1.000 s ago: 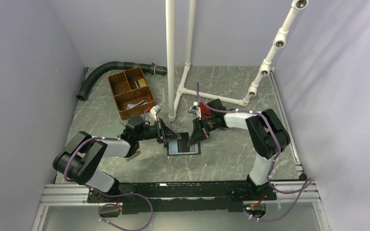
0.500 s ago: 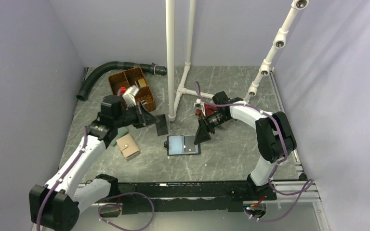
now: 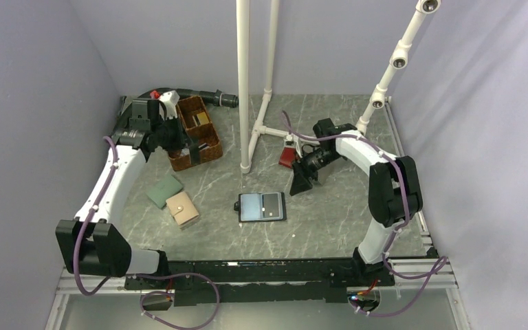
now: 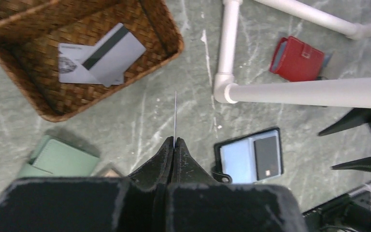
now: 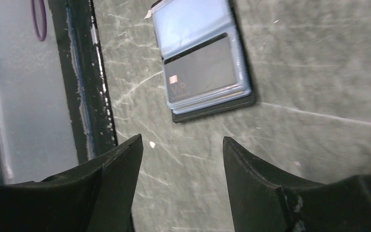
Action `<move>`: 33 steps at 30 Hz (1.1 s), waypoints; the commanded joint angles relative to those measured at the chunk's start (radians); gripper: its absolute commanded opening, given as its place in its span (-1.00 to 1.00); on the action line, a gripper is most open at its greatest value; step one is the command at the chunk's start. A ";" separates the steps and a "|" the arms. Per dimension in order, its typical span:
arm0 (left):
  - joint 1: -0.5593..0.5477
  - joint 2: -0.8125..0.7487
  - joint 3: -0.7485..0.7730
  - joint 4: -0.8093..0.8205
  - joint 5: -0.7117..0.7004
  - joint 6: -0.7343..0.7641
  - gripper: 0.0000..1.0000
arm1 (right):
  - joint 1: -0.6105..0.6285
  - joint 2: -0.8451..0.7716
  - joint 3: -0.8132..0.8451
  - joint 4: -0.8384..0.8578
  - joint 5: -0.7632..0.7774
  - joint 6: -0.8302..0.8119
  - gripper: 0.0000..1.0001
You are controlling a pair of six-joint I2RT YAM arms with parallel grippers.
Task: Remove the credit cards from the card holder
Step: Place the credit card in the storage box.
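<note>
The card holder (image 3: 251, 206) lies open on the table's middle, its left panel light blue, and a dark credit card (image 3: 272, 205) sits in its right panel. My left gripper (image 3: 184, 143) hangs at the wicker basket's front corner, shut on another dark credit card (image 3: 194, 154). In the left wrist view that card (image 4: 175, 113) shows edge-on as a thin line rising from the shut gripper (image 4: 174, 140). My right gripper (image 3: 301, 184) stands open just right of the holder. In the right wrist view, the card holder (image 5: 193, 21) and its dark card (image 5: 200, 70) lie ahead of the open gripper (image 5: 181, 145).
The wicker basket (image 3: 210, 148) at the back left holds light cards (image 4: 101, 58). A green wallet (image 3: 163, 190) and a beige wallet (image 3: 182, 209) lie left of the holder. A red wallet (image 3: 288, 157) sits by the white pipe frame (image 3: 244, 82). A black hose (image 3: 199, 94) lies behind the basket.
My left arm swung from the card holder out to the basket, carrying the dark card. My right gripper opened and drew back to the right of the holder.
</note>
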 commanded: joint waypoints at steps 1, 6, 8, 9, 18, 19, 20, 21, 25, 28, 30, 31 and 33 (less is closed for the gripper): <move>0.022 0.010 0.058 -0.002 -0.071 0.151 -1.00 | -0.049 -0.014 0.115 -0.147 -0.028 -0.231 0.28; 0.058 0.046 0.082 0.056 -0.081 0.236 -1.00 | -0.043 0.004 0.181 -0.208 -0.064 -0.387 0.29; 0.084 0.051 0.100 0.074 -0.044 0.213 -1.00 | -0.033 0.016 0.204 -0.214 -0.055 -0.391 0.29; 0.086 0.049 0.099 0.089 -0.024 0.193 -1.00 | -0.029 0.016 0.207 -0.200 -0.050 -0.373 0.29; 0.201 0.023 0.001 0.225 0.079 0.056 -1.00 | 0.006 -0.005 0.236 -0.171 -0.013 -0.346 0.29; 0.206 0.025 -0.001 0.237 0.074 0.066 -1.00 | 0.009 -0.005 0.240 -0.179 -0.010 -0.351 0.29; 0.215 0.032 -0.003 0.251 0.069 0.076 -1.00 | 0.010 -0.005 0.246 -0.185 -0.008 -0.355 0.29; 0.223 0.043 -0.001 0.266 0.062 0.088 -1.00 | 0.012 -0.002 0.250 -0.192 -0.008 -0.358 0.29; 0.293 0.130 0.020 0.374 0.067 -0.009 -1.00 | 0.018 -0.005 0.247 -0.186 -0.007 -0.349 0.29; 0.321 0.229 0.041 0.485 0.096 -0.131 -1.00 | 0.024 -0.014 0.233 -0.156 -0.011 -0.312 0.29; 0.327 0.301 0.067 0.535 0.105 -0.182 -1.00 | 0.026 -0.021 0.222 -0.124 -0.013 -0.280 0.29; 0.329 0.334 0.091 0.549 0.112 -0.201 -1.00 | 0.028 -0.027 0.215 -0.112 -0.014 -0.266 0.29; 0.333 0.393 0.128 0.572 0.121 -0.227 -1.00 | 0.028 -0.038 0.202 -0.097 -0.014 -0.245 0.29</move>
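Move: The left hand is already pinching the black card. The empty back-left compartment of the storage box lies about 22 cm ahead of it, 14 cm to its left and 18 cm below. The back-right compartment with the gold card is about 22 cm ahead and 4 cm left; the front compartment with the white cards is about 11 cm ahead and 4 cm left. From the open right hand, the card holder is some 11 cm left, 2 cm back and 9 cm below, and the back-left compartment is roughly 28 cm ahead and 43 cm left. Keeping the black card pinched, the left hand sweeps about 13 cm left and 12 cm forward towards the empty back-left compartment, rising slightly before sinking to just below its starting height, while its wrist swings some 20 degrees counter-clockwise. The empty right hand rises about 4 cm and eases forward over the table, its wrist turning nearly 20 degrees, then hovers beside the open card holder with its fingers still open. ##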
